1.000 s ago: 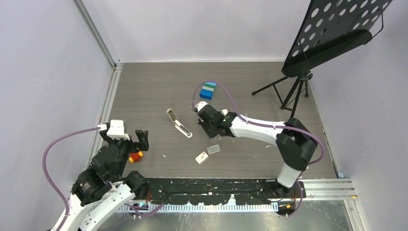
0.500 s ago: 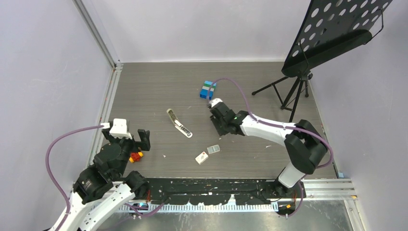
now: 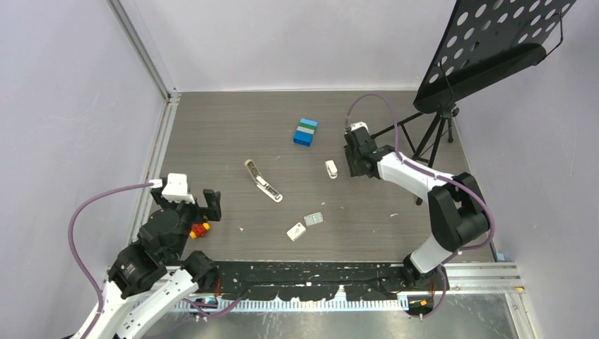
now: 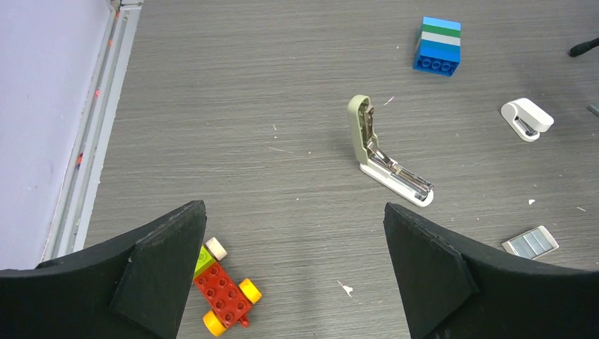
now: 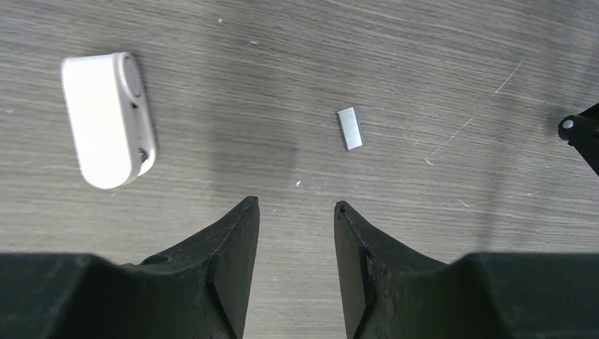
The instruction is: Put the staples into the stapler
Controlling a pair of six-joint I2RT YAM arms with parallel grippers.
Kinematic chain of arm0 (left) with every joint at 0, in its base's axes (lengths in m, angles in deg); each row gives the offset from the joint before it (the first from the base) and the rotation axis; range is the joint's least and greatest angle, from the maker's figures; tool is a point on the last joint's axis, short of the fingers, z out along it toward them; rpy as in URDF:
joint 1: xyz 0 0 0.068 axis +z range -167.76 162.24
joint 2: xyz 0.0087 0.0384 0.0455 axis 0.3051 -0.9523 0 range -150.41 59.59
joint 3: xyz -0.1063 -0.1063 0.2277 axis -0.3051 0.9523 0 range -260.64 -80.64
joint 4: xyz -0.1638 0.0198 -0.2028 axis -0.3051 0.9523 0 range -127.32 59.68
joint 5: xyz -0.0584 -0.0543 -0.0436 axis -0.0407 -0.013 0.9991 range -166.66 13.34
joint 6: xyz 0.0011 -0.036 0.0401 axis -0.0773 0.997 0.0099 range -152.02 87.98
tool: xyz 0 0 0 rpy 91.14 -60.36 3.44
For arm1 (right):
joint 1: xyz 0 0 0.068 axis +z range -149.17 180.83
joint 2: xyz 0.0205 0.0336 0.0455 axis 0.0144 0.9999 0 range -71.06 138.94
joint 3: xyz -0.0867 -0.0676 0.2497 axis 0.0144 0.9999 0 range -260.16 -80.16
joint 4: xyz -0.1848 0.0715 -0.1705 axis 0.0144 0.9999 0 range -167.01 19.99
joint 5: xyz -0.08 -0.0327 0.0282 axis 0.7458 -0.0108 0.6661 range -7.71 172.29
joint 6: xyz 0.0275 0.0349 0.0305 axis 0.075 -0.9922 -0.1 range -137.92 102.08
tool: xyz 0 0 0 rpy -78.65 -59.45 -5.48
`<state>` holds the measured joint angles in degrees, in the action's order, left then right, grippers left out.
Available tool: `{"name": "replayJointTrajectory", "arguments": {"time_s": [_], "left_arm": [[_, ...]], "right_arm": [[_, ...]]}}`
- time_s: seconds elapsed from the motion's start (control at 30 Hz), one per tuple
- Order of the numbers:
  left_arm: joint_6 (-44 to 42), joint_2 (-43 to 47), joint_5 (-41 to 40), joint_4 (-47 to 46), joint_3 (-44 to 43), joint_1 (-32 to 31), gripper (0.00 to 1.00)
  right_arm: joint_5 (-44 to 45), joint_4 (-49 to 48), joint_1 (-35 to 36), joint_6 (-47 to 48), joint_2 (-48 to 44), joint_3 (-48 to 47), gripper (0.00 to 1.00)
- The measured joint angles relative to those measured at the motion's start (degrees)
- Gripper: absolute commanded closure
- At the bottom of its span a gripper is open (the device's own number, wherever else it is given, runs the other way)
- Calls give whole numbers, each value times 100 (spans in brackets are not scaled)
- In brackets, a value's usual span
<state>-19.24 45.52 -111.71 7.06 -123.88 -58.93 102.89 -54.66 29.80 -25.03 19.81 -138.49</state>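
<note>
The stapler lies hinged open mid-table, olive-beige top raised off its white base. The staples box, white with a red mark, and its silvery insert lie nearer the front. My right gripper hovers open and empty over bare table at the back right. A small silvery-grey strip lies just ahead of its tips. My left gripper stands wide open and empty at the front left, well short of the stapler.
A stubby white object lies left of the right gripper. A blue-green brick stack stands behind the stapler. A red-yellow toy sits by the left fingers. A music stand's tripod and foot stand right.
The right arm swung from beside the stapler to the back right while its jaws widened. The stubby white object now lies uncovered on the table. The left arm barely moved.
</note>
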Motion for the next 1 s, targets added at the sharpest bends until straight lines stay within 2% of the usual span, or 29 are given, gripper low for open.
{"name": "replayJointTrajectory", "arguments": {"time_s": [0.43, 1.0], "left_arm": [[0, 0, 20, 0, 0, 4, 0], [0, 0, 22, 0, 0, 4, 0]], "right_arm": [[-474, -9, -833, 37, 879, -365, 50], [-1204, -35, -1414, -55, 1473, -804, 53]]}}
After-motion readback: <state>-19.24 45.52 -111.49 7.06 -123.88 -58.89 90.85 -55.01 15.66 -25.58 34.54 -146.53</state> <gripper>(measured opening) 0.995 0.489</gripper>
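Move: The small grey staple strip lies about 6 cm ahead of the right hand, 5 cm to its right and 7 cm below. The small white stapler stands about 5 cm ahead of that hand and 7 cm to its left. A tripod foot is roughly 14 cm ahead and 6 cm right, and the blue block some 17 cm ahead and 15 cm left. From the left hand the strip is about 22 cm ahead, 43 cm right and 25 cm below. Downward, to the right and forward in nearly equal parts, about 5 cm each, the right hand closes in on the staple strip, sinking and shifting right fastest at first, then easing forward. The fingers tip some 10 degrees steeper and swing slightly clockwise, staying half open, to come low with one on either side of the strip. ##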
